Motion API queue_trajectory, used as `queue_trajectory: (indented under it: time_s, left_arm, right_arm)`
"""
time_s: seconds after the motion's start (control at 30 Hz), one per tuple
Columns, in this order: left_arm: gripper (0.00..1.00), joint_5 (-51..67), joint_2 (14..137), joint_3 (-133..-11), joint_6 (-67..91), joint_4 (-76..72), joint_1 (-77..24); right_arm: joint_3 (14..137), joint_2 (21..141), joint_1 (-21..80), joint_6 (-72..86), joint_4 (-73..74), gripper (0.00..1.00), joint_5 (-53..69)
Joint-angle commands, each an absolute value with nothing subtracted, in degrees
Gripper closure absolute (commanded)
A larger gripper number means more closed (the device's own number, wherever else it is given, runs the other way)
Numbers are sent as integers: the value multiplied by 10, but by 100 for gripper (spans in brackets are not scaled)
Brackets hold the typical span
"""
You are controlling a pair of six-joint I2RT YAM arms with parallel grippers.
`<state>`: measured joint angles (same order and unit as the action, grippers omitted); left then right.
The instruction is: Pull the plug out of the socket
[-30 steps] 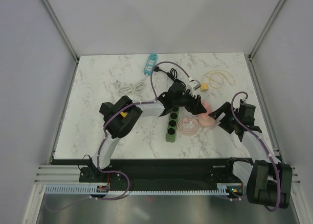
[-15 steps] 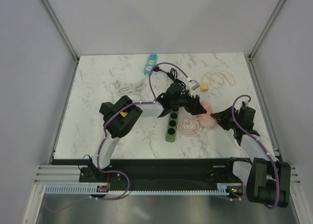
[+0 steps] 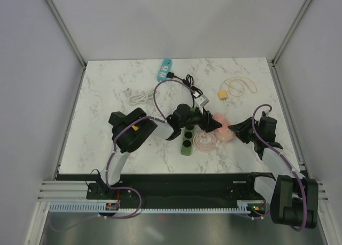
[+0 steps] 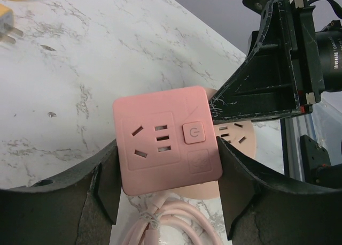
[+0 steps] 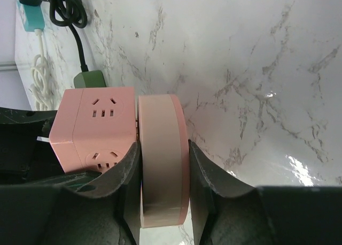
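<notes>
A pink cube socket (image 4: 165, 138) with a coiled pink cable (image 3: 204, 139) sits at mid-table, and my left gripper (image 4: 166, 186) is shut on its two sides. A round pink plug (image 5: 160, 159) stands on edge against the cube's right face; whether its pins are still seated in the cube I cannot tell. My right gripper (image 5: 163, 181) is shut on this plug, one finger on each flat face. From above, the socket (image 3: 218, 118) and the plug (image 3: 228, 134) lie between the left gripper (image 3: 208, 122) and the right gripper (image 3: 239, 131).
A green power strip (image 3: 187, 139) lies just left of the pink cable, with a black cable (image 3: 189, 84) behind it. At the back are a blue power strip (image 3: 164, 68), a white cable (image 3: 140, 97), and a yellow plug (image 3: 222, 96) with its cord (image 3: 239, 85).
My right gripper has shut on the round plug. The left gripper has shifted slightly nearer with the pink cube.
</notes>
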<state>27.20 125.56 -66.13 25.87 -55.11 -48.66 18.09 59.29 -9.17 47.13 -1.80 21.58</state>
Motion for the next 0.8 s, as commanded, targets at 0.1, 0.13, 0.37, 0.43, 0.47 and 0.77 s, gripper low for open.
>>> queue_trajectory:
  time_s: [0.1, 0.13, 0.37, 0.43, 0.47, 0.77]
  left_arm:
    - [98, 257, 1200, -631, 333, -729, -475]
    - [98, 282, 1213, -635, 352, -743, -470]
    - [98, 160, 1134, -647, 145, -537, -516]
    - [98, 187, 1128, -636, 147, -555, -514]
    - [98, 201, 1128, -628, 165, -575, -508]
    - [98, 195, 1059, -549, 157, -635, -476]
  right_arm:
    - [166, 600, -100, 399, 69, 100, 65]
    - [167, 601, -100, 393, 69, 100, 64]
    - [174, 582, -99, 384, 82, 100, 42]
    - [180, 588, -99, 382, 81, 100, 43]
    - [182, 591, -99, 383, 80, 100, 43]
    - [233, 598, -102, 389, 44, 100, 48]
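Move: The left hand already holds the pink cube plug, seated in the round pink socket, whose middle lies about 4 cm to this hand's right, 3 cm back and 4 cm below. The right hand grips the socket's rim, with the socket's middle some 3 cm to its left and level fore and aft. From the left hand, the coiled pink cord is roughly 9 cm back and 6 cm left, the yellow adapter 12 cm ahead and 2 cm right, and the green strip 12 cm left and 4 cm back, all 7 cm below. Keeping its grip on the cube plug, the left hand works almost in place with small rocking turns for about half the time, then pulls sharply upward about 9 cm away from the socket, its forward side rolling up some 10 degrees, and swings about 3 cm left near the top. The right hand stays shut on the socket's rim and holds against the pull, first barely moving and then drawing about 2 cm to the right. ##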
